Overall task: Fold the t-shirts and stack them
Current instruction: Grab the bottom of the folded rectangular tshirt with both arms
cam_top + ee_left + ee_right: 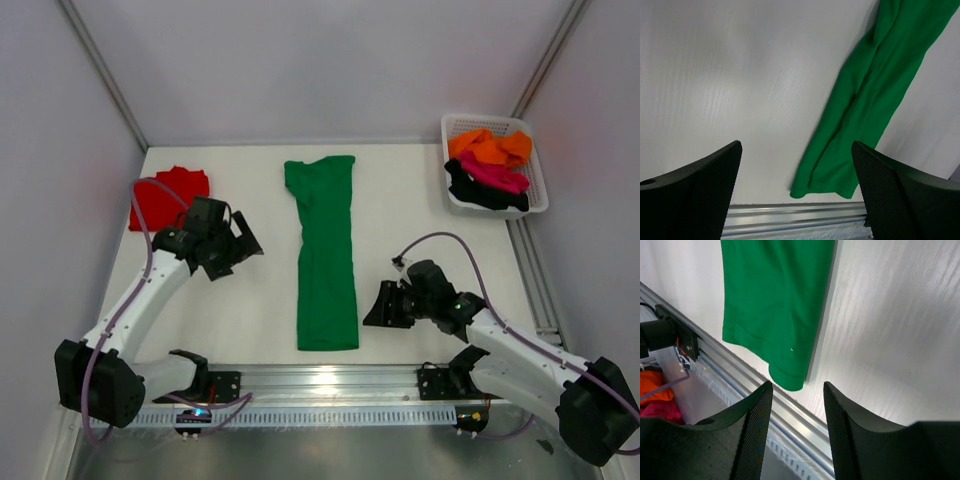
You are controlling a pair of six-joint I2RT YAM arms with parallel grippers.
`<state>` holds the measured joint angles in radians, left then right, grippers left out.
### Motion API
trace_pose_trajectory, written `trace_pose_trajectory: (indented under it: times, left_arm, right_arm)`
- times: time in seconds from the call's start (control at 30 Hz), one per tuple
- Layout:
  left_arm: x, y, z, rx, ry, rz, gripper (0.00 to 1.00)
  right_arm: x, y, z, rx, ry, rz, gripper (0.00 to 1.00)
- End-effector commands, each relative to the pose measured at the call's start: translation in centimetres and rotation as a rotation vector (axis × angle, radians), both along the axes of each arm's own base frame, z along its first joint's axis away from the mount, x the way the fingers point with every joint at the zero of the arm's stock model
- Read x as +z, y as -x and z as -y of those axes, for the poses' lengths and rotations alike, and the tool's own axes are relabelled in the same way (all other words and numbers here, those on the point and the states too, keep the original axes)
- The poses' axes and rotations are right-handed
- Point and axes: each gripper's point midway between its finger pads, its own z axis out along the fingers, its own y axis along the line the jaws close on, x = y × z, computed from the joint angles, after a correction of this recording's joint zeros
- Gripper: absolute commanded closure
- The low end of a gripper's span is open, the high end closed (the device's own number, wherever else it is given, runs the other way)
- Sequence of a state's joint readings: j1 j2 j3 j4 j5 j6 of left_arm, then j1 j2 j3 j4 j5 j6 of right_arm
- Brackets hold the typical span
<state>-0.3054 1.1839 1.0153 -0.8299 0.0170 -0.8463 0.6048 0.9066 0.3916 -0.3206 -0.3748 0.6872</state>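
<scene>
A bright green t-shirt (325, 250) lies in the middle of the table, folded lengthwise into a long narrow strip with its collar end at the far side. A folded red t-shirt (168, 197) rests at the far left. My left gripper (240, 250) hovers open between the red shirt and the green strip, holding nothing. In the left wrist view the left gripper (796, 146) frames the green t-shirt (875, 90) near its hem. My right gripper (384, 305) stands open to the right of the hem. In the right wrist view the right gripper (797, 386) is empty, just short of the green t-shirt (775, 300).
A white mesh basket (535, 205) at the back right holds orange (490, 147), magenta (495, 175) and black (480, 192) shirts. A metal rail (330, 380) runs along the near table edge. Grey walls close in both sides.
</scene>
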Motion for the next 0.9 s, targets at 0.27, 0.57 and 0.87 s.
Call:
trace_pose_trajectory:
  times: [0.27,0.57,0.87]
  left_arm:
    - [1.7,0.2,0.7,-0.001,0.067,0.053,0.07]
    - [2.6,1.0,0.1,0.001,0.051,0.078,0.07]
    - [3.2,1.6,-0.6,0.009,0.026,0.093,0.07]
  right_arm:
    - [-2.4,3.1,-1.1,0.015,-0.172,-0.100,0.50]
    - [-5.1,3.1,-0.6,0.015,-0.126,-0.107,0.50]
    - [-5.3,1.3,-2.8,0.077,-0.108,-0.112,0.50]
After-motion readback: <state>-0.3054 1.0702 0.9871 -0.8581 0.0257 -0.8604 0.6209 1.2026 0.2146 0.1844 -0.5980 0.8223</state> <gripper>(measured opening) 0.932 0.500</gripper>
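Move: The t-shirt's bottom right corner lies about 5 cm back, 4 cm left and 6 cm below the right hand; its bottom left corner is some 13 cm farther left, level with it. The table's near edge runs about 4 cm back of that right corner. From the left hand the right corner is some 17 cm back, 22 cm right and 15 cm down. Right hand sinks and draws back about 4 cm each, then edges left to the t-shirt's bottom right corner, half-open. ##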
